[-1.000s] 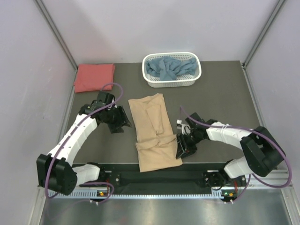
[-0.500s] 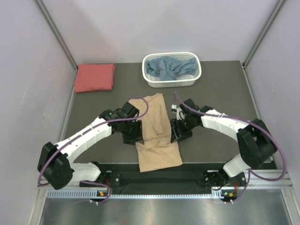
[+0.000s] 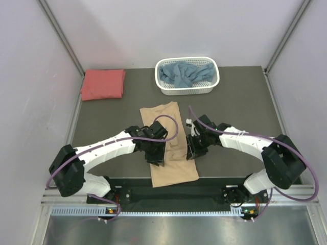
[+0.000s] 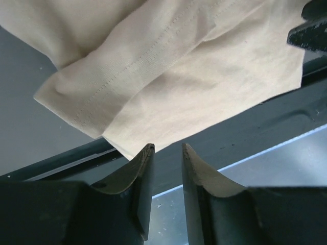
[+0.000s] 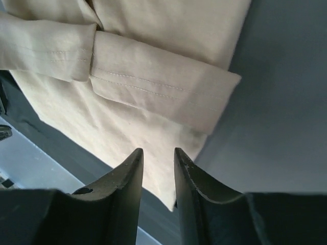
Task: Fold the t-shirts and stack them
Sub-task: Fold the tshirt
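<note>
A tan t-shirt (image 3: 164, 115) lies flat in a long strip at the middle of the table, its sleeves folded in and its hem at the near edge. My left gripper (image 3: 156, 155) is over its left edge, slightly open with nothing between the fingers; the left wrist view shows the gripper (image 4: 166, 146) just short of the tan t-shirt's (image 4: 204, 76) corner. My right gripper (image 3: 193, 150) is at the right edge, also narrowly open and empty, the gripper (image 5: 157, 149) hanging over the tan t-shirt (image 5: 168, 66). A coral-red t-shirt (image 3: 103, 84) lies folded at back left. A dusty blue t-shirt (image 3: 183, 74) is bunched in the basket.
The white lattice basket (image 3: 216, 77) stands at the back centre of the dark table (image 3: 240, 112). Grey walls close in the left, right and back. A black rail (image 3: 173, 193) runs along the near edge, right by the tan hem.
Both arms have swung in to the tan t-shirt: the left gripper from the mat on its left onto the left edge, the right up and inward. Both jaws have narrowed.
</note>
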Motion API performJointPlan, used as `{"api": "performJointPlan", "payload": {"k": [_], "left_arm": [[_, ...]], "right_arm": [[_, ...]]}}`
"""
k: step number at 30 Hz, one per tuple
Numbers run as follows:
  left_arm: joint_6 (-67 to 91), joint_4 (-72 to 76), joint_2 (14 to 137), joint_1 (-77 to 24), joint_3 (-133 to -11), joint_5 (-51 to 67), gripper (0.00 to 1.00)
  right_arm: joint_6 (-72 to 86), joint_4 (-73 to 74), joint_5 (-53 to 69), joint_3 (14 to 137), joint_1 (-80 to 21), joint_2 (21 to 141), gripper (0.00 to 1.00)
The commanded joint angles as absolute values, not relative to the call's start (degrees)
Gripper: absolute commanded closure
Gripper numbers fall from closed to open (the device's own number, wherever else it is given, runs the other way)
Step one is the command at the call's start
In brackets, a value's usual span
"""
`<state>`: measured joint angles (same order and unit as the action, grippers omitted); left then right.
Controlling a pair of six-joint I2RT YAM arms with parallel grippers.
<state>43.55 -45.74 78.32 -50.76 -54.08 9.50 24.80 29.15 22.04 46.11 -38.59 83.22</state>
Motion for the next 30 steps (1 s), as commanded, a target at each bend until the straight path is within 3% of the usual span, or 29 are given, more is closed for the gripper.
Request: {"api": "performJointPlan", "payload": {"k": [1, 6, 18, 30], "left_arm": [[44.47, -43.68, 78.23, -51.15, -54.58, 6.69, 0.67], [46.67, -46.66, 73.84, -51.06, -55.37, 1.68, 0.67], [55.10, -56.95, 53.90, -50.71, -57.04, -19.06, 0.66], [53.44, -61.96, 50.62, -50.62, -60.38, -22.85, 0.66]], "right_arm": [[29.96, 24.09, 16.01, 45.70, -42.36, 81.74, 0.70], [35.23, 25.49, 6.17, 49.03, -47.19, 83.76, 0.69], [39.28, 29.00, -3.07, 57.12, -55.81, 90.17, 0.66], [42.89, 32.34, -6.32, 62.66, -60.82, 95.98, 0.66]]}}
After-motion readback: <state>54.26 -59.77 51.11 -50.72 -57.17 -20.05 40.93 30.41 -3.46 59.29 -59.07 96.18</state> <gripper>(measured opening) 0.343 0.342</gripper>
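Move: The t-shirt's stitched hem crosses it in a band, and its middle seam lies about 8 cm to the right hand's left, 1 cm ahead and some 4 cm below. From the right hand, the hem's right end is about 3 cm ahead and 1 cm to the right, while the shirt's near edge is 12 cm back and 7 cm left. From the left hand, the seam lies some 3 cm ahead, 7 cm right and 8 cm below. Towards the middle seam of the t-shirt's hem band the right hand shifts about 7 cm left, keeping low and sinking slightly, its partly open fingers turning steeper until they come close over the seam. The left hand meanwhile backs off from the shirt, up and left by about 10 cm each way and somewhat forward, tilting its fingertips outward and turning counter-clockwise, its gap unchanged. ##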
